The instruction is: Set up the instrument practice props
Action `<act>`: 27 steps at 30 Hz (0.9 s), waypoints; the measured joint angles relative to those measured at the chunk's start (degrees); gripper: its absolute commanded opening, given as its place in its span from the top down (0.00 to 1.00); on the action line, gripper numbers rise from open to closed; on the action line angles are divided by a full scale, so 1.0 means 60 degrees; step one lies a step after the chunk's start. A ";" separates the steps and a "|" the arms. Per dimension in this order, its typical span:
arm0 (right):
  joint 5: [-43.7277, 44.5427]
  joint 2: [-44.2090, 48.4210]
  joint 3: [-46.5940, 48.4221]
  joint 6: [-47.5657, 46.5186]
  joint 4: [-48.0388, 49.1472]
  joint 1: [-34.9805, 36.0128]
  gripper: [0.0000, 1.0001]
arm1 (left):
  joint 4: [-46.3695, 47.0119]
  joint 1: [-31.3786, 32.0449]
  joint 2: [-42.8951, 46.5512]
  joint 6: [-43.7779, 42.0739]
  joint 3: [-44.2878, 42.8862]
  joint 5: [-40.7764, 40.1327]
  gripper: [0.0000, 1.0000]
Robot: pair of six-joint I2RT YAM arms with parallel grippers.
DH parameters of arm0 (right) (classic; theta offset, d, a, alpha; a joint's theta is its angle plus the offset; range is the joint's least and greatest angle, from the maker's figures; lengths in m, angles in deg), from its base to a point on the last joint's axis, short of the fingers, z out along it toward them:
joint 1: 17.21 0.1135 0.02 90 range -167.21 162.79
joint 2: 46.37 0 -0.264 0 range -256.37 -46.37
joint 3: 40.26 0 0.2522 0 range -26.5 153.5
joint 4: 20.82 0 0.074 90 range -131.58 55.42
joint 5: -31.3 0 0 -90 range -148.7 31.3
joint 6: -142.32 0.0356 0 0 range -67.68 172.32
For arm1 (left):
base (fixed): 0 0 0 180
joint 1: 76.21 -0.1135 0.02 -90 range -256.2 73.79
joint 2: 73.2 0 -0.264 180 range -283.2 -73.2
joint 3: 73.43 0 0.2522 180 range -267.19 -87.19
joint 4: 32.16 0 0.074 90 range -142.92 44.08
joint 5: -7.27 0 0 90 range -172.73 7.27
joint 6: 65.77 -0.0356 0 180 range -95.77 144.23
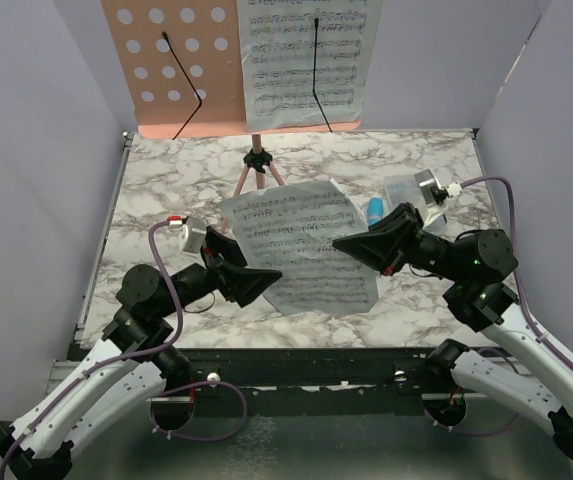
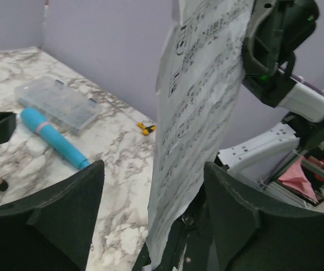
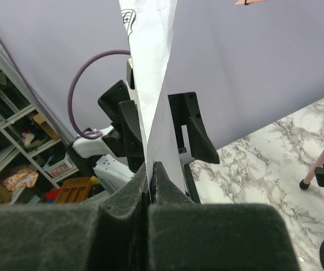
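The pink hole-dotted music stand [image 1: 171, 75] stands at the back on thin tripod legs [image 1: 256, 170]. One sheet-music page [image 1: 301, 55] rests on its right half. A second page [image 1: 301, 250] hangs above the middle of the table. My right gripper [image 1: 344, 243] is shut on its right edge, and the paper is pinched between the fingertips [image 3: 150, 170]. My left gripper [image 1: 263, 277] stands open at the page's lower left edge. That edge [image 2: 198, 107] hangs between its spread fingers [image 2: 65, 214], touching neither. The blue toy microphone [image 1: 376, 208] lies on the table beside the right arm.
A clear plastic compartment box [image 1: 408, 190] sits at the right, just behind the microphone [image 2: 54, 138]. A small yellow piece [image 2: 146, 129] lies by the right wall. Grey walls close in the left, right and back. A pink tripod foot [image 3: 306, 183] rests on the marble.
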 measured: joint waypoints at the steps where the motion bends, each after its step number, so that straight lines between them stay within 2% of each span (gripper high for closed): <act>1: -0.0040 -0.0025 0.0000 0.0026 0.0095 0.0000 1.00 | 0.0437 0.0000 -0.0047 0.0219 0.0142 0.0193 0.44; 4: -0.0171 -0.0120 0.0000 0.0102 0.0259 0.0000 1.00 | 0.1421 0.0000 -0.0277 0.0703 0.0426 0.0641 0.64; 8: -0.0255 -0.0277 -0.0011 0.0102 0.0248 0.0000 0.99 | 0.2120 0.0000 -0.0528 0.1118 0.0448 0.0980 0.95; 9: -0.0262 -0.0306 -0.0011 0.0080 0.0215 0.0000 0.94 | 0.2240 0.0000 -0.0543 0.1206 0.0448 0.1020 1.00; 15: -0.0208 -0.0368 0.0011 -0.0619 -0.0918 0.0000 0.53 | 0.2488 0.0000 -0.0273 0.1279 0.0525 0.1038 1.00; 17: -0.0131 -0.0361 0.0033 -0.0998 -0.1508 0.0000 0.45 | 0.2488 0.0000 -0.0120 0.1275 0.0535 0.1038 1.00; 23: -0.0131 -0.0353 0.0146 -0.1996 -0.3053 0.0000 0.43 | 0.2335 0.0000 0.0015 0.1231 0.0535 0.1042 1.00; 27: -0.0794 -0.0667 0.0259 -0.2262 -0.3191 0.0000 0.48 | 0.2310 0.0000 0.0004 0.1235 0.0535 0.1086 1.00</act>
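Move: My right hand still pinches the music sheet by its right side. The sheet's middle lies about 7 cm to its left, 2 cm ahead and 4 cm below. From my open left hand, already around the sheet's left side, the middle is roughly 7 cm right, 2 cm ahead and 4 cm up. The black stand sits on the table some 18 cm ahead of the left hand, 2 cm right and 18 cm below. I shut my left fingers fully on the sheet's left side, drawing that hand about 3 cm back and about as far up. Once they are closed, I open my right fingers to a bit over half, letting go of the sheet's right side, and sink that hand some 8 cm, its fingers dipping nearly 20 degrees to about level, still straddling the paper. ##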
